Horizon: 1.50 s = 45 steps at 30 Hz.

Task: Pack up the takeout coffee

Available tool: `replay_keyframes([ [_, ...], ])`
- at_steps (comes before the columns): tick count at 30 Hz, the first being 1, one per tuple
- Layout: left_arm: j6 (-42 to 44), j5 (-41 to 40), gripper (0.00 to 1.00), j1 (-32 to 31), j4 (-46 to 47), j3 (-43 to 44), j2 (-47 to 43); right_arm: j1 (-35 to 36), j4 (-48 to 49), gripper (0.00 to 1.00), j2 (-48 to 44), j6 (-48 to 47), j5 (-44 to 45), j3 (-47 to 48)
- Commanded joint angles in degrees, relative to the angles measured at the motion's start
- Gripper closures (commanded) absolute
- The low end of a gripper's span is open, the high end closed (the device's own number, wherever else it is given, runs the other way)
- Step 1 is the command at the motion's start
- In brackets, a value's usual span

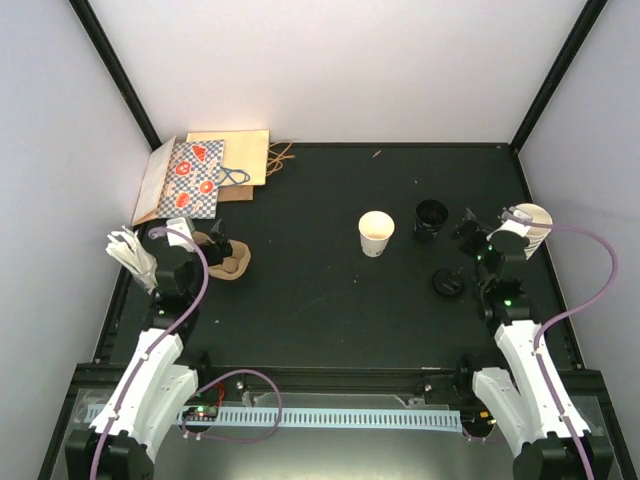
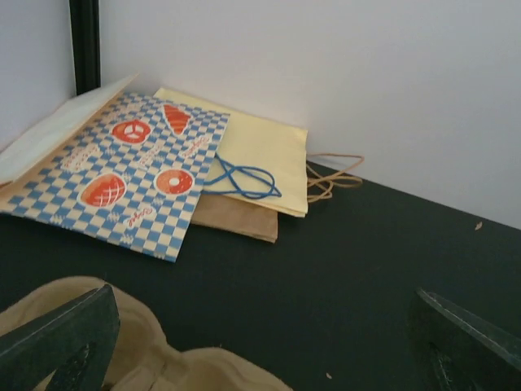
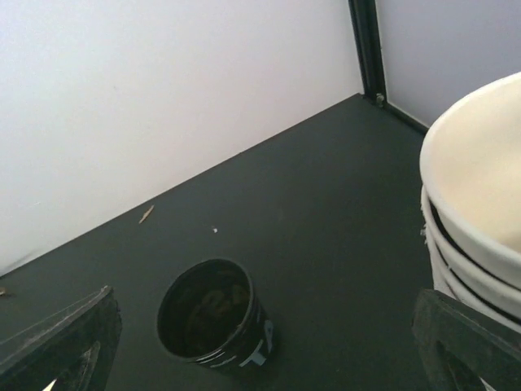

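The takeout coffee cup [image 1: 376,234], a small cream paper cup, stands upright and open near the table's middle. Its round black lid [image 1: 448,283] lies flat to the right of it, closer to the arms. My right gripper [image 1: 472,236] [image 3: 260,346] hovers open and empty between a black tub [image 1: 431,220] [image 3: 213,318] and a stack of cream cups [image 1: 530,230] [image 3: 476,212]. My left gripper [image 1: 216,247] [image 2: 260,358] is open over a tan pulp cup carrier [image 1: 230,262] [image 2: 98,342], holding nothing. Neither wrist view shows the single cup.
A blue-checked paper bag [image 1: 193,177] [image 2: 130,171] lies flat at the back left on yellow and brown bags [image 1: 240,155] [image 2: 260,151]. White strips [image 1: 130,250] stick out at the left edge. Black frame posts stand at the back corners.
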Motion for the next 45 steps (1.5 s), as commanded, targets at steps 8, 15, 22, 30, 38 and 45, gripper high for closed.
replay_keyframes([
  [8, -14.5, 1.2, 0.01, -0.2, -21.8, 10.5, 2.7, 0.1, -6.5, 0.00, -3.0, 9.4, -8.0, -4.4],
  [15, -7.4, 5.1, 0.01, -0.1, -24.7, 18.7, 6.5, 0.1, -6.5, 0.00, -3.8, 9.2, -12.6, -7.7],
  [22, 1.2, 1.9, 0.01, -0.1, -40.5, 41.9, 27.3, 0.1, -3.9, 0.00, -8.0, 7.6, -12.7, -12.3],
  [30, 3.8, 2.7, 0.03, -0.4, -48.2, 60.6, 51.9, 0.1, -1.1, 0.00, -12.8, 7.1, -14.4, -16.7],
  [38, 10.7, -5.5, 0.05, -1.0, -58.6, 79.9, 73.1, 0.2, -0.4, 0.00, -15.7, 7.5, -14.7, -18.2],
  [45, 14.7, -4.9, 0.05, -0.9, -60.0, 87.7, 81.8, 0.2, -0.1, 0.00, -16.4, 7.7, -15.1, -18.7],
])
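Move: Roughly 28 cm ahead of the left hand, 2 cm to its left and 20 cm below, lies the blue cord handle; the checkered bag is centred about 26 cm ahead and 12 cm left, while the cup carrier sits nearly under the hand, some 2 cm ahead and 4 cm left. From the right hand, the black lid lies about 4 cm back and 21 cm below, in line sideways; the black cup stands 11 cm ahead and 4 cm left, the cup stack 7 cm ahead and 16 cm right. Leaving the carrier behind, the left hand dips slightly, then arcs up and about 20 cm forward towards the bags, coming down to some 8 cm below its starting height as the wrist tips about 50 degrees towards the table. Meanwhile the right hand sinks about 9 cm towards the black lid, drawing back and left some 4 cm each. Both grippers stay open and touch nothing visible. ##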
